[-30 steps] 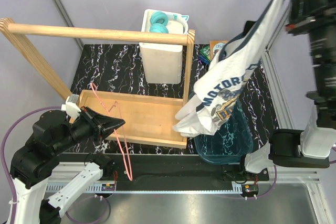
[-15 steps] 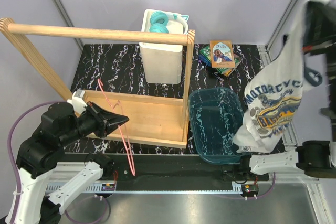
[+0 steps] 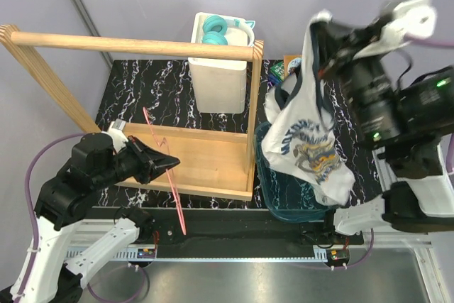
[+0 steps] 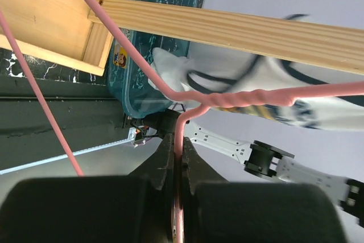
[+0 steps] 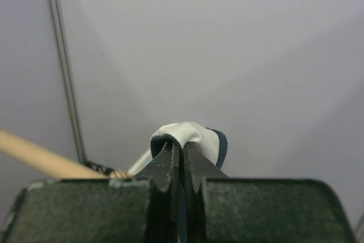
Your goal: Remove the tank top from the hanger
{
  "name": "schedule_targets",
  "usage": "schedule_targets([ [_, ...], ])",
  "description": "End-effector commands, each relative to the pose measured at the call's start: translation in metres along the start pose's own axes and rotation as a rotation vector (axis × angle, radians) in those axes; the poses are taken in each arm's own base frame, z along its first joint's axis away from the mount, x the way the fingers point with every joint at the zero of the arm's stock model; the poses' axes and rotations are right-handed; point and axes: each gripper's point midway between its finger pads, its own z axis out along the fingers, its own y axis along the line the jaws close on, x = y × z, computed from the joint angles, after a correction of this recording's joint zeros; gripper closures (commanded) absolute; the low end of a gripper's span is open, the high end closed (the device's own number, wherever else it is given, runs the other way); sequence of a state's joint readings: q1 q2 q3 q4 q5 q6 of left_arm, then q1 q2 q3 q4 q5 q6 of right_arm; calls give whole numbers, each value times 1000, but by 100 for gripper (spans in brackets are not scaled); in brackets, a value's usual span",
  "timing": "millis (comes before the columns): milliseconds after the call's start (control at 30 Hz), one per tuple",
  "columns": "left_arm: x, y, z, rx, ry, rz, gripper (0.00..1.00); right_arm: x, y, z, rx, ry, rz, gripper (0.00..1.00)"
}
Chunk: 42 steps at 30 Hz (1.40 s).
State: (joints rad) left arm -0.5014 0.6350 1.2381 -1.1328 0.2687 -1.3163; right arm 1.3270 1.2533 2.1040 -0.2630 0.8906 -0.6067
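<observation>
The tank top (image 3: 306, 136), white with navy trim and a blue-and-yellow print, hangs free in the air over a teal bin (image 3: 282, 200). My right gripper (image 3: 323, 28) is raised high and shut on its upper edge. In the right wrist view a fold of white cloth with navy trim (image 5: 193, 135) bulges over the shut right gripper (image 5: 182, 147). The pink wire hanger (image 3: 179, 207) is bare and slants across the wooden base. My left gripper (image 3: 169, 164) is shut on it. In the left wrist view the hanger (image 4: 227, 98) runs into the shut left gripper (image 4: 178, 147), and the tank top (image 4: 219, 64) shows blurred behind it.
A wooden rack with a round rail (image 3: 135, 44) and a tray base (image 3: 202, 154) fills the left half. Behind it stands a white container (image 3: 218, 79) with teal headphones (image 3: 214, 30). Books (image 3: 278, 70) lie at the back, partly behind the shirt. Metal frame posts stand at both sides.
My right arm swung the tank top from the far right back left over the teal bin. My left gripper shifted slightly right, still holding the bare hanger.
</observation>
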Motion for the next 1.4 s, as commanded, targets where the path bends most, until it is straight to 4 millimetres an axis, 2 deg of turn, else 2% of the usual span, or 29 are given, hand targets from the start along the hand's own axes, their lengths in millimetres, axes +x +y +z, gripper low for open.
schedule_targets([
  [0,1,-14,-10,101,-18,30,100,-106,-31,10,36,-280,49,100],
  [100,0,-13,-18,127,-43,14,100,-129,-33,10,33,-374,41,100],
  [200,-1,-10,-24,141,-65,-6,100,-137,-30,8,18,-425,55,100],
  [267,1,-8,-26,149,-66,-16,100,-136,-26,10,15,-422,45,100],
  [367,2,-6,-27,147,-65,-24,100,-122,-22,15,31,-371,5,100],
  [467,1,-6,-26,144,-66,-22,100,-99,-19,14,29,-294,5,100],
  [533,1,-6,-24,136,-62,-13,100,-73,-19,9,36,-235,26,100],
  [567,1,-6,-23,133,-55,-11,100,-69,-26,6,68,-237,67,100],
  [600,1,-6,-21,128,-54,-5,100,-42,-26,1,83,-173,44,100],
  [667,2,-7,-20,123,-44,0,100,-13,-29,-6,116,-103,72,100],
  [700,2,-7,-18,118,-39,8,100,18,-34,-15,149,-32,54,100],
  [733,2,-7,-18,117,-37,11,100,33,-37,-21,172,3,78,100],
  [767,2,-7,-18,116,-34,16,100,56,-44,-33,192,42,71,100],
  [800,2,-8,-16,113,-32,16,100,70,-54,-42,241,77,104,100],
  [867,3,-7,-15,109,-26,16,100,90,-66,-57,274,107,117,100],
  [900,3,-7,-13,108,-20,18,100,89,-90,-71,321,107,162,100],
  [967,4,-9,-12,108,-9,24,100,88,-114,-85,361,111,188,100],
  [1067,4,-14,-9,113,0,34,100,92,-127,-95,371,148,157,100],
  [1200,2,-21,-10,122,-3,51,100,117,-113,-97,348,220,95,100],
  [1267,1,-21,-11,126,-10,52,100,143,-99,-100,321,266,37,100],
  [1300,1,-20,-12,127,-12,50,100,153,-91,-100,320,270,92,100],
  [1333,2,-18,-11,124,-11,44,100,174,-80,-103,292,310,51,100],
  [1367,2,-18,-12,130,-12,43,100,186,-64,-103,258,321,141,100],
])
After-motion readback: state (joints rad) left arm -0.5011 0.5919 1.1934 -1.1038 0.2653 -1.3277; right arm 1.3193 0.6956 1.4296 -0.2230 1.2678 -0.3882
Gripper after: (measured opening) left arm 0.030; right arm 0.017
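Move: My right hand pinches the tank top high over the table. The basket it is meant for lies about 58 cm below, some 10 cm to the right and 6 cm ahead. The rack's near post stands about 7 cm left and 8 cm ahead, its middle some 40 cm down; the wooden tray is about 33 cm left, 8 ahead, 60 below. From my left hand, which holds the hanger, the basket is about 15 cm ahead, 40 right and 26 below. I swing the tank top with my right hand: first up about 12 cm, fingers tipping upward, then quickly down some 24 cm towards the basket and over to the right by about 15 cm, the fingers dipping and turning clockwise. My grip stays shut. My left hand keeps the hanger and just eases back a little and returns. ##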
